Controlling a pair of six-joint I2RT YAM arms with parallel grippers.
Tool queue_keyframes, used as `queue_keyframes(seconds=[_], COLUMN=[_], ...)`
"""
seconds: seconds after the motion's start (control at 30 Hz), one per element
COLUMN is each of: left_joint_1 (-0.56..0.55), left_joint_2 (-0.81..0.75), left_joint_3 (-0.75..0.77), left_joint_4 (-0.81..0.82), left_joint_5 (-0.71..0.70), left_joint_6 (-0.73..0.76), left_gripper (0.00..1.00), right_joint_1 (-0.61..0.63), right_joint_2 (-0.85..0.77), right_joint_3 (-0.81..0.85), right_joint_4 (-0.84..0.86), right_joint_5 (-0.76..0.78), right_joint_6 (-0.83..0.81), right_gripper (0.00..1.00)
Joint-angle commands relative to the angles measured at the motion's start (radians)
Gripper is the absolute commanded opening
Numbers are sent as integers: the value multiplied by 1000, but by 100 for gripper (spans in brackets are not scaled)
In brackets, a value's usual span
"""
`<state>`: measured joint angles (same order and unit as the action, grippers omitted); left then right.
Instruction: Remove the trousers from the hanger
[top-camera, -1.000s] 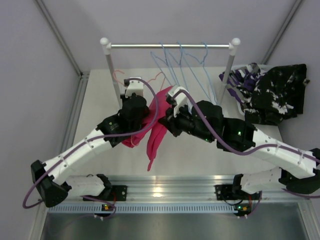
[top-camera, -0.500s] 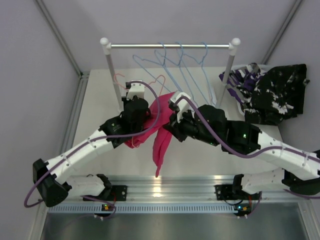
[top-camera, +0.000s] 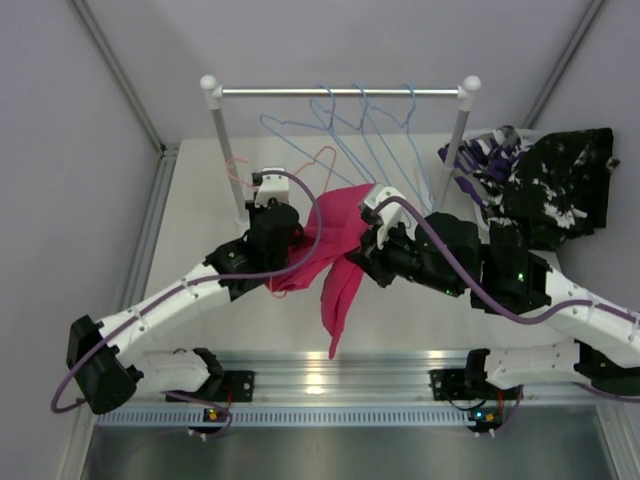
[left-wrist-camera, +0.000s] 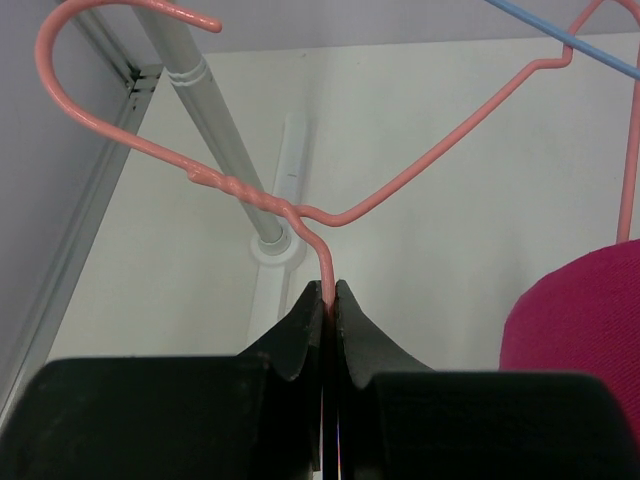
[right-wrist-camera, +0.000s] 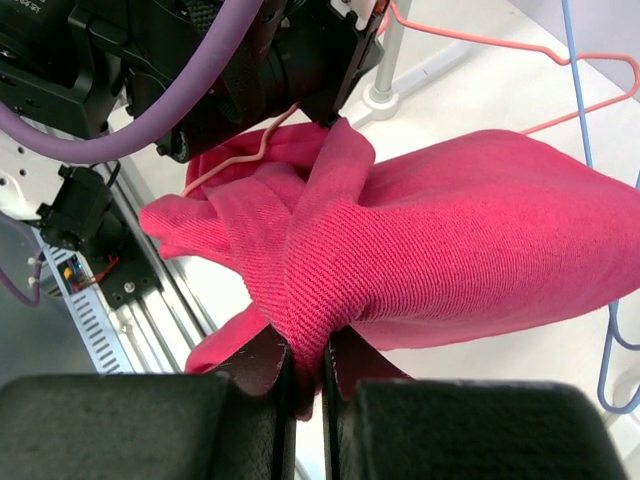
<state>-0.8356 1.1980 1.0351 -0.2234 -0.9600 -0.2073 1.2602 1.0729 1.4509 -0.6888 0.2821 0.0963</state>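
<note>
The hot pink trousers (top-camera: 335, 255) hang stretched between my two grippers, above the table in front of the rail. My left gripper (left-wrist-camera: 329, 295) is shut on the wire of a salmon-pink hanger (left-wrist-camera: 420, 170), just below its twisted neck. It shows in the top view (top-camera: 272, 215) left of the trousers. My right gripper (right-wrist-camera: 308, 355) is shut on a bunched fold of the pink trousers (right-wrist-camera: 430, 230). The hanger wire (right-wrist-camera: 228, 163) runs into the cloth's folds. Black-and-white trousers (top-camera: 560, 190) and purple camouflage trousers (top-camera: 485, 165) lie at the back right. The yellow-olive pair is out of view.
A clothes rail (top-camera: 340, 92) on two white posts (top-camera: 222, 150) spans the back and holds several empty blue wire hangers (top-camera: 372, 135). Its left post foot (left-wrist-camera: 272, 250) is close to the salmon-pink hanger. Walls close both sides.
My right gripper has pulled the pink trousers to the right and toward the front, and the hanging leg has swung lower. The blue hangers have swung. My left gripper has moved only slightly.
</note>
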Motion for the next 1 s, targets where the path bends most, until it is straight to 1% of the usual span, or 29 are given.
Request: queue_keyframes(seconds=[0.0,0.1,0.2,0.3,0.57,0.77,0.97], left_joint_1=[18,18,18,18,18,18,18], left_joint_2=[-6,-17,-40,-34,-9,-12,-14], left_joint_3=[-40,-55,-125,-161,-185,-181,-119], left_joint_4=[16,33,116,139,116,111,105], left_joint_5=[-88,-105,-121,-128,-106,-97,-74], left_joint_6=[13,5,26,35,-9,-17,-4], left_gripper=[0,0,0,0,0,0,0], right_joint_1=[28,28,28,30,28,30,28], right_joint_2=[-94,-113,-123,-122,-137,-154,-157], right_joint_3=[59,57,62,81,100,80,52], right_joint_4=[138,141,135,120,109,103,89], right_joint_5=[29,43,54,71,83,85,54], right_joint_6=[-18,-23,-27,-33,-36,-32,-23], right_gripper=[0,0,0,0,0,0,0])
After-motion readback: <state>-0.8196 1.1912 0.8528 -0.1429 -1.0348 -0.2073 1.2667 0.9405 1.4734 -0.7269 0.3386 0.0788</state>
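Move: The left hand still grips the pink hanger by its neck, and the hanger's middle lies about 7 cm to the right, 7 cm back and slightly below that hand. The right hand still pinches the pink trousers, with the hanger's middle some 8 cm ahead, 7 cm left and 9 cm below it. From the left hand, the trousers' middle is roughly 12 cm right and 12 cm back. The rack's left upright stands about 10 cm ahead of the left hand and 6 cm left. Pulling apart, the hands draw the trousers off the hanger: the right keeps its pinch on the cloth, creeping rightward and then going faster right and up, nearly 5 cm across and 4 up, with a slight roll. The left keeps hold of the hanger's neck and lowers it about 5 cm, shifting some 3 cm left as it sinks. Both come to rest towards the end. ##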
